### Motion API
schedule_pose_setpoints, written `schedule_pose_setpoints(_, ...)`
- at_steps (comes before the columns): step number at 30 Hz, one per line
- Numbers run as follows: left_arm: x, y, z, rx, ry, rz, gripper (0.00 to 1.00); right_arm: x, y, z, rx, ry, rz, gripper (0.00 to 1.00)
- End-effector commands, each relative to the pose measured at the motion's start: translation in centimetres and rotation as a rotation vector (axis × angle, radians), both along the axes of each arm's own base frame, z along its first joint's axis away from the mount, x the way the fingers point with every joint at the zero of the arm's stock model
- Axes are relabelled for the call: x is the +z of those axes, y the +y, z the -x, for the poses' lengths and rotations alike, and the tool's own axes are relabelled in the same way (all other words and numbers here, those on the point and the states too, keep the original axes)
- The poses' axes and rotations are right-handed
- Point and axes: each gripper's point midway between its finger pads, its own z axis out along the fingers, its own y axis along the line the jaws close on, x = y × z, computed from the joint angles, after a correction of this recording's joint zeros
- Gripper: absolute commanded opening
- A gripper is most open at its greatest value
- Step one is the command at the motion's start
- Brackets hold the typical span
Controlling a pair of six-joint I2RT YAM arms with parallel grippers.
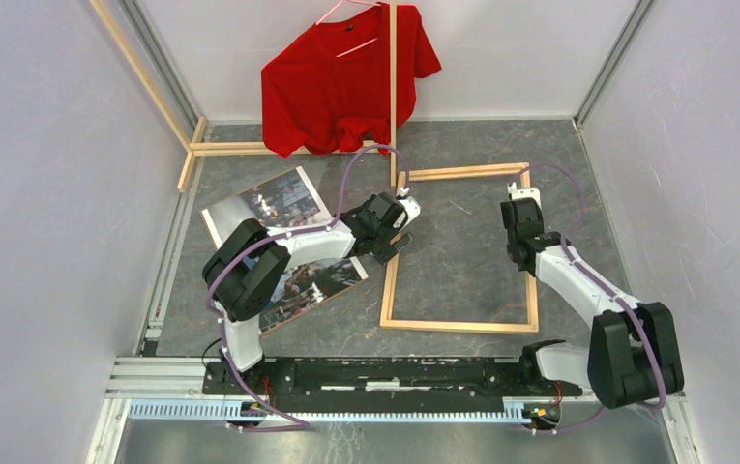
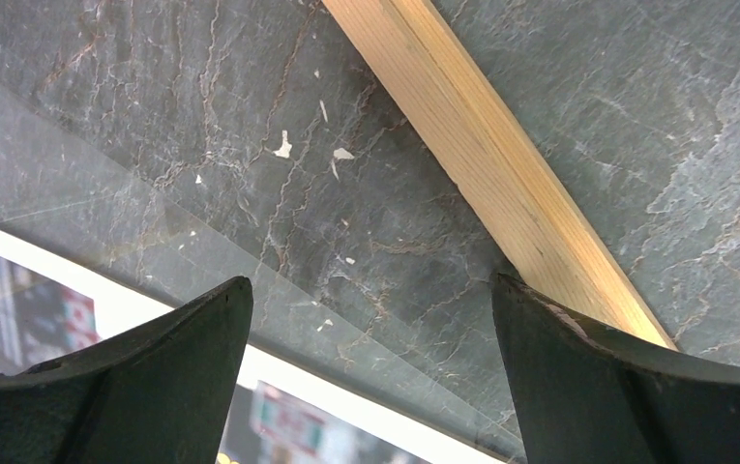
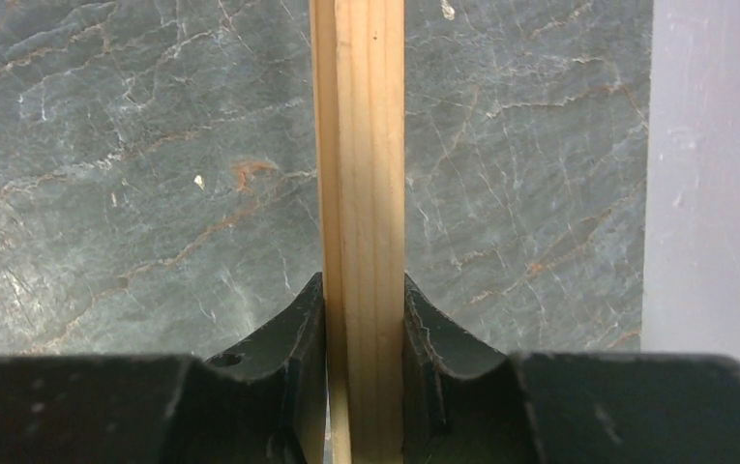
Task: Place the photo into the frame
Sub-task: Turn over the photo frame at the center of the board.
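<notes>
The frame (image 1: pixel 458 326), a rectangle of thin light wood, lies flat on the grey table right of centre. My right gripper (image 1: pixel 520 205) is shut on its right strip near the middle; in the right wrist view both fingers press on that strip (image 3: pixel 361 145). The photo (image 1: pixel 274 198) lies at the left, partly under the left arm. My left gripper (image 1: pixel 401 220) hangs open over the frame's left strip (image 2: pixel 482 155); the right fingertip (image 2: pixel 540 319) is at that strip. The photo's white border (image 2: pixel 327 389) shows below, under the edge of a clear sheet (image 2: pixel 104 208).
A red T-shirt (image 1: pixel 341 82) on a hanger hangs at the back. Loose light-wood slats (image 1: pixel 250 148) lie and lean at the back left, and one stands upright (image 1: pixel 392 87). White walls enclose the table; the right wall (image 3: pixel 714 193) is close to my right gripper.
</notes>
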Motion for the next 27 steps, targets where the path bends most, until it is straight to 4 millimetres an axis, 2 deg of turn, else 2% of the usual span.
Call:
schedule_pose_setpoints(1,-0.1,-2.5,1.0,-0.075,0.025,0.036,1.00,-1.3,1.0,-1.9,0.059,-0.023,-0.035,0.24)
schedule_pose_setpoints(6,0.3,-2.5,1.2,-0.086,0.030,0.040,1.00,-3.7,0.9,-1.9,0.055,0.022,-0.072,0.18)
schedule_pose_setpoints(9,0.5,-3.1,1.2,-0.092,0.037,0.051,1.00,-4.7,0.6,-1.9,0.044,0.062,-0.058,0.19)
schedule_pose_setpoints(13,0.6,-3.5,1.3,-0.099,0.041,0.058,1.00,-5.4,0.5,-1.9,0.026,0.105,-0.073,0.29)
schedule_pose_setpoints(15,0.5,-3.5,1.3,-0.100,0.044,0.058,1.00,-5.4,0.6,-2.1,0.019,0.097,-0.100,0.50)
schedule_pose_setpoints(19,0.8,-3.9,1.6,-0.098,0.060,0.081,1.00,-4.7,1.0,-2.7,0.038,0.063,-0.153,0.65)
schedule_pose_setpoints(22,1.5,-4.6,2.1,-0.104,0.088,0.124,1.00,-3.7,1.2,-3.5,0.031,0.020,-0.183,0.71)
schedule_pose_setpoints(25,2.6,-5.0,1.7,-0.099,0.084,0.137,1.00,-1.6,1.5,-4.7,0.026,-0.057,-0.213,0.76)
schedule_pose_setpoints(27,3.8,-4.9,1.1,-0.095,0.066,0.144,1.00,0.8,1.6,-5.7,-0.002,-0.130,-0.234,0.81)
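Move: The right fingers grip the frame's right bar, still some 6 cm above the board. The photo frame's middle lies about 12 cm to this hand's left, 3 cm farther out and 4 cm lower, and its left bar some 23 cm to the left. From the open left hand the frame's middle is about 12 cm right, level ahead and 1 cm lower. The left bar is 2 cm right, and the photo about 20 cm left. The right hand lowers the gripped right bar about 5 cm onto the board, easing a centimetre or so forward, then opens wide and lets go, rising about a centimetre with its fingers still astride the bar. The open left hand first stays put with one finger against the outer side of the left bar, then, as the right lets go, slides about 2.5 cm right and 2 cm back, turning slightly clockwise and keeping that finger at the bar, pushing it along. ##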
